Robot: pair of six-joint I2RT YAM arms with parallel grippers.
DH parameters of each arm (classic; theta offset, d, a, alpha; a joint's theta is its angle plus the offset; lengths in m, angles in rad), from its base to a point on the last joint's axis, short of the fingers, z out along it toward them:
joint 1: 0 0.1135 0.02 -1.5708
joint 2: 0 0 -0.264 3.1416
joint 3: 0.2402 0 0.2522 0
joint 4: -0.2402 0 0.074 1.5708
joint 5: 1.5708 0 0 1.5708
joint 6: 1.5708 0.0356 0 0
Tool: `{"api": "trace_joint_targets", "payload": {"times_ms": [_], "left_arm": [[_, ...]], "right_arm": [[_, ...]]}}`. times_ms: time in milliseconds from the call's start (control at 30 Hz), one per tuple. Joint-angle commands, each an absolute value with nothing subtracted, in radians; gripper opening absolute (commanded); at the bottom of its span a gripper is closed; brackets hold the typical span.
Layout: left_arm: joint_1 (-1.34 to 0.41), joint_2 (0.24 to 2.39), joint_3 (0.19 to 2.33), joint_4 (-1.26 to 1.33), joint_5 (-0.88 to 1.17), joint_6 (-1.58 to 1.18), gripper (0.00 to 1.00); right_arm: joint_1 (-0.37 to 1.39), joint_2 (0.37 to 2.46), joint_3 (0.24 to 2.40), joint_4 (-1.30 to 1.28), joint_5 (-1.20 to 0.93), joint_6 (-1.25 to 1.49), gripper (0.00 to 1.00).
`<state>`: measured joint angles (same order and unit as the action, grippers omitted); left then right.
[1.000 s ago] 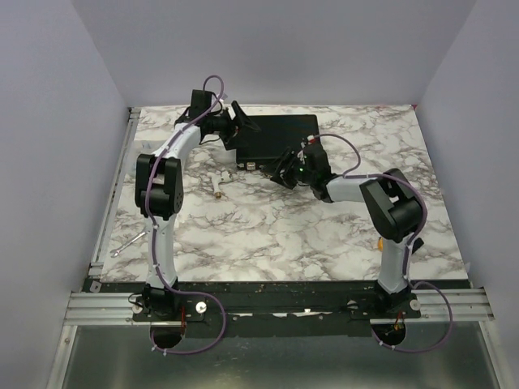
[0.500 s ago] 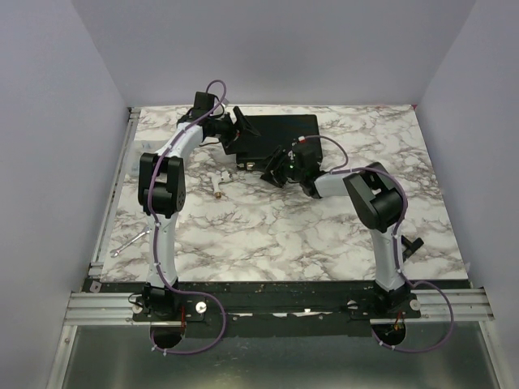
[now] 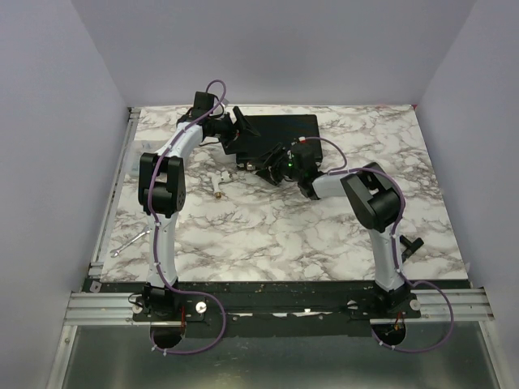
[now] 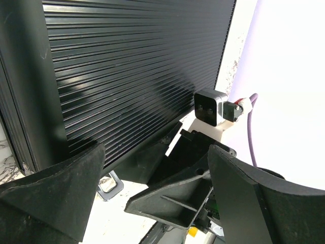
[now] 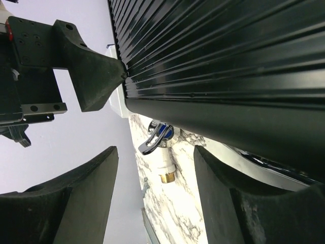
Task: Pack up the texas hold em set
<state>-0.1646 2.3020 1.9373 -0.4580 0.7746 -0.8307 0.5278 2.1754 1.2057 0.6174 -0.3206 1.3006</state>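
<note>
The texas hold em set's black ribbed case (image 3: 282,132) lies shut at the back middle of the table. Its chips, cards and discs are hidden. My left gripper (image 3: 236,134) stands open at the case's left side, one finger touching the lid's corner in the right wrist view. In the left wrist view the left gripper (image 4: 155,152) frames the ribbed lid (image 4: 127,66) and a silver latch (image 4: 109,184). My right gripper (image 3: 272,167) is open at the case's front edge. In its own view the right gripper (image 5: 155,152) holds nothing, with the case (image 5: 218,61) just above its fingers.
A small white valve with a blue lever and brass end (image 3: 217,182) (image 5: 163,152) lies on the marble left of the case's front. A thin metal tool (image 3: 130,241) rests near the left edge. A small black object (image 3: 409,245) sits by the right arm.
My right gripper has slid left along the case's front edge, its elbow folding in. The left gripper shifted slightly at the case's left side. Both stayed open.
</note>
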Motion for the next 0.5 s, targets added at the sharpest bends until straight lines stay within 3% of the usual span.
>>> {"api": "trace_joint_targets", "payload": {"times_ms": [0,233,467], "left_arm": [[-0.161,2.343,1.944,-0.5,0.732,-0.81,0.83],[-0.16,2.339,1.945,-0.499,0.732,-0.808,0.83],[-0.158,2.341,1.945,-0.5,0.73,-0.81,0.83]], "right_arm": [[0.529,2.233,1.233,0.592,-0.275,1.341,0.61],[0.541,2.25,1.215,0.574,-0.236,1.302,0.34],[0.577,2.261,1.203,0.519,-0.175,1.209,0.32]]}}
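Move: The open latch at the case's left front lies just off my right fingertips, about 2 cm to the left, 1 cm ahead and 1 cm below. The case's handle is some 8 cm to that hand's right and 1 cm back, and the white fitting about 14 cm to its left and 5 cm back. From my left hand, the latch sits roughly 7 cm back, 2 cm to the right and 8 cm lower. I keep my right hand almost in place at the case's left front latch and close its fingers from well open to about half that gap, so the tips flank the metal loop. As they narrow I ease the hand down and left, barely 1 cm each way, and one fingertip comes against the loop. ##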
